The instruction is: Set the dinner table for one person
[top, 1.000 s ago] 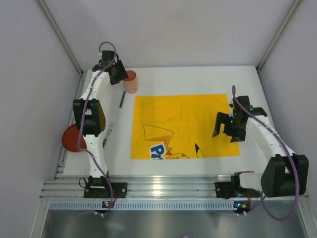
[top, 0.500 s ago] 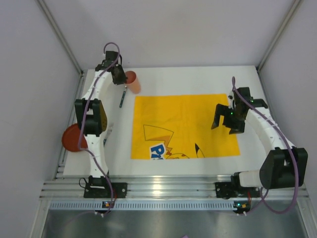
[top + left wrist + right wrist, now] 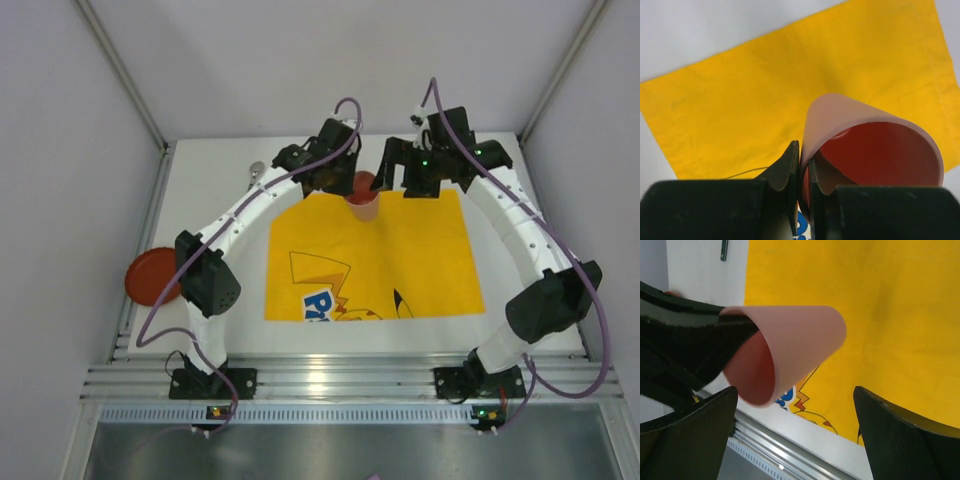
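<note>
The pink cup (image 3: pixel 364 200), red inside, hangs tilted over the far edge of the yellow cartoon cloth (image 3: pixel 380 260), which lies on the white dinner table (image 3: pixel 235 300). My left gripper (image 3: pixel 345 186) is shut on the cup's rim; in the left wrist view the jaws (image 3: pixel 802 170) pinch the cup wall (image 3: pixel 840 115). My right gripper (image 3: pixel 393 178) is open just right of the cup. In the right wrist view its fingers (image 3: pixel 695 435) stand wide either side below the cup (image 3: pixel 800 340), not touching it.
A red plate (image 3: pixel 150 277) lies at the table's left edge. A silver utensil (image 3: pixel 257 170) lies at the back left, and a dark utensil (image 3: pixel 724 250) shows in the right wrist view. The ribbed aluminium rail (image 3: pixel 330 382) runs along the near edge.
My left arm has swung the cup from the back left corner to the cloth's far edge. My right arm has moved from the cloth's right side up to the cup.
</note>
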### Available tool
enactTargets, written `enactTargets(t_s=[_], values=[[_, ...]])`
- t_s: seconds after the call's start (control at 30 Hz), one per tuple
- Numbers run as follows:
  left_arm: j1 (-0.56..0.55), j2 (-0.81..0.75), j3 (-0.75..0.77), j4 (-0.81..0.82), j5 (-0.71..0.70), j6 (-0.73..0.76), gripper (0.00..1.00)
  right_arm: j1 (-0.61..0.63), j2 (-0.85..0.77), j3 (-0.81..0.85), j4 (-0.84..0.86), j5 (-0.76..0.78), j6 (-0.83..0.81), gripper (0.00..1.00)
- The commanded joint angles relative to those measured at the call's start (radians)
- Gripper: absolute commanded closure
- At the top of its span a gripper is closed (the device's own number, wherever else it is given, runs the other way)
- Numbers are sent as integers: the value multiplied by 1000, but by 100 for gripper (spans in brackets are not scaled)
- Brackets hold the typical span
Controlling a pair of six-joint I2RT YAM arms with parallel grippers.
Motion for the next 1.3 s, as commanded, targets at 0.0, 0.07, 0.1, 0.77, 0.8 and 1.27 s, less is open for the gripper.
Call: enactTargets(t_s=[0.0,0.07,0.1,0.77,0.8,1.27], values=[[-40,-71,2,-78,-87,-7,100,42,15,9,15,-12,49,0],[-88,-72,32,-116,-109,-11,100,45,-6,-58,44,-3,57,0],[-103,-75,46,-132,-116,-13,100,48,-14,-86,53,5,63,0],[-258,-154,55,-204,-156,-154,39,99,-23,-227,-17,331,37,100],[-257,-152,55,-215,-178,-148,26,93,-13,-185,-34,379,8,100],[70,-261,-228,-121,-130,-120,7,-256,283,136,-122,428,-124,100]])
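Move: The left gripper still pinches the left side of the cup's rim, with the cup's middle about 4 cm to its right, 5 cm lower and 1 cm back. From the open right gripper, the cup lies some 8 cm left, 4 cm ahead and 9 cm below. The tablecloth's far right corner is about 20 cm ahead, 23 cm right and 24 cm below the right gripper. The spoon lies roughly 14 cm ahead, 29 cm left and 20 cm below the left gripper. Hand the cup over: draw the left gripper back about 10 cm and a little right, while the right sinks and comes back to pinch the cup's right wall at the rim. Then open the left, lift it slightly and swing it left and forward, sinking again. Carry the cup right some 18 cm and forward with the right, turning clockwise and dipping the hand's left side. ##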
